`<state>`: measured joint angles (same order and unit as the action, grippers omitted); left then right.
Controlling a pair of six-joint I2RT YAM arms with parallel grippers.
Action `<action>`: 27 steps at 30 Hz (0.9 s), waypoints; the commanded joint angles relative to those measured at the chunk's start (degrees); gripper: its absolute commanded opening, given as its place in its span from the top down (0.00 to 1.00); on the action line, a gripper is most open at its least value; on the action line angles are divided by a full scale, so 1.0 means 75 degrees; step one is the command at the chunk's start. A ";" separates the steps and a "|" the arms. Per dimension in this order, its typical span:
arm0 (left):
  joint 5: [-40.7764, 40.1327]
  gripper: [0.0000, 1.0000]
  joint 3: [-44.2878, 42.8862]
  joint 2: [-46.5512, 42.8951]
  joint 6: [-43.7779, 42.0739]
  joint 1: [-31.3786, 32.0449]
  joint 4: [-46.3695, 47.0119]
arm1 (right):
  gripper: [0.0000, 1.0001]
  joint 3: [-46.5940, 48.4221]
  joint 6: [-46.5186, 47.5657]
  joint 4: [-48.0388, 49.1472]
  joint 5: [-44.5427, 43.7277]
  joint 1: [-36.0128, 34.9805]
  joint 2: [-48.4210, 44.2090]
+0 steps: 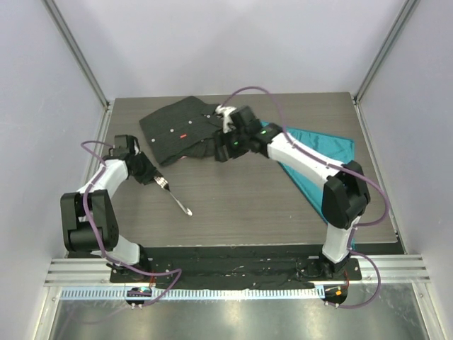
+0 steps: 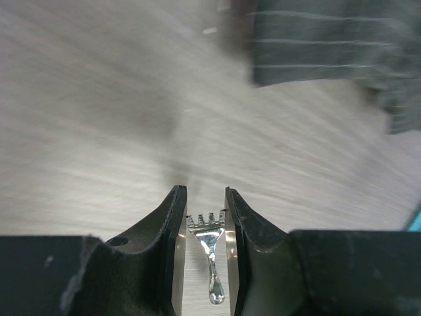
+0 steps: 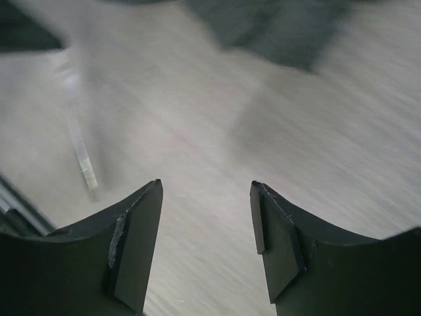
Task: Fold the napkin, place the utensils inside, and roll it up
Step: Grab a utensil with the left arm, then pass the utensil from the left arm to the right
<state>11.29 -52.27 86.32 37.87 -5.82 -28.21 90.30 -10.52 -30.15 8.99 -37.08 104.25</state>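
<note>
The silver fork [image 1: 175, 197] lies slanted over the wooden table at the left, tines toward my left gripper [image 1: 151, 174]. In the left wrist view the fork [image 2: 209, 240] sits between the fingers with its tines touching both pads, so the left gripper [image 2: 204, 192] is shut on its head. The teal napkin [image 1: 322, 152] lies flat at the right, partly hidden under my right arm. My right gripper [image 1: 221, 151] hovers at the near edge of the black shirt. In the right wrist view the right gripper [image 3: 206, 185] stands open with only bare table between its fingers.
A black buttoned shirt [image 1: 180, 131] with a small red tag lies crumpled at the back left of the table [image 1: 241, 205]; it also shows as a dark shirt [image 2: 329, 39] in the left wrist view and a blurred shirt [image 3: 276, 26] in the right wrist view. Grey walls enclose the table.
</note>
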 commanded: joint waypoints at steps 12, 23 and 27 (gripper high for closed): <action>0.1354 1.00 -0.0296 0.0162 0.0646 0.0413 0.1252 | 0.36 0.1600 0.0629 0.0715 -0.2123 -0.3000 0.1907; 0.1260 1.00 -0.0144 -0.0353 0.0646 0.0484 0.1265 | 0.36 0.1753 0.0806 0.0598 -0.3788 -0.3727 0.2612; 0.1260 1.00 -0.0109 -0.0389 0.0670 0.0542 0.1323 | 0.43 0.1659 0.0712 0.0610 -0.4163 -0.3740 0.2706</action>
<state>19.18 -53.21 85.58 41.98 -2.33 -20.60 101.47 -5.23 -27.24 -16.75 -64.97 124.18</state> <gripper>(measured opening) 0.293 0.612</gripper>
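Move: The fork is already gripped by its tines in the left gripper, its middle about 7 cm back and 6 cm right of that hand, roughly level. From the open right gripper, the fork's middle is some 18 cm left, 11 cm back and 12 cm lower. The dark cloth lies about 14 cm ahead and 13 cm left of the right gripper; the teal napkin, 4 cm ahead and 38 cm right of it, both some 15 cm below. Swing the open right gripper left, back and down, some 20 cm in all, onto the fork's handle, turning it about 15 degrees counter-clockwise first and then dipping its left side. Meanwhile keep the left grip on the tines and bring the fork about 6 cm right, up and forward to meet it. Leave the right fingers open, one on each side of the handle. ##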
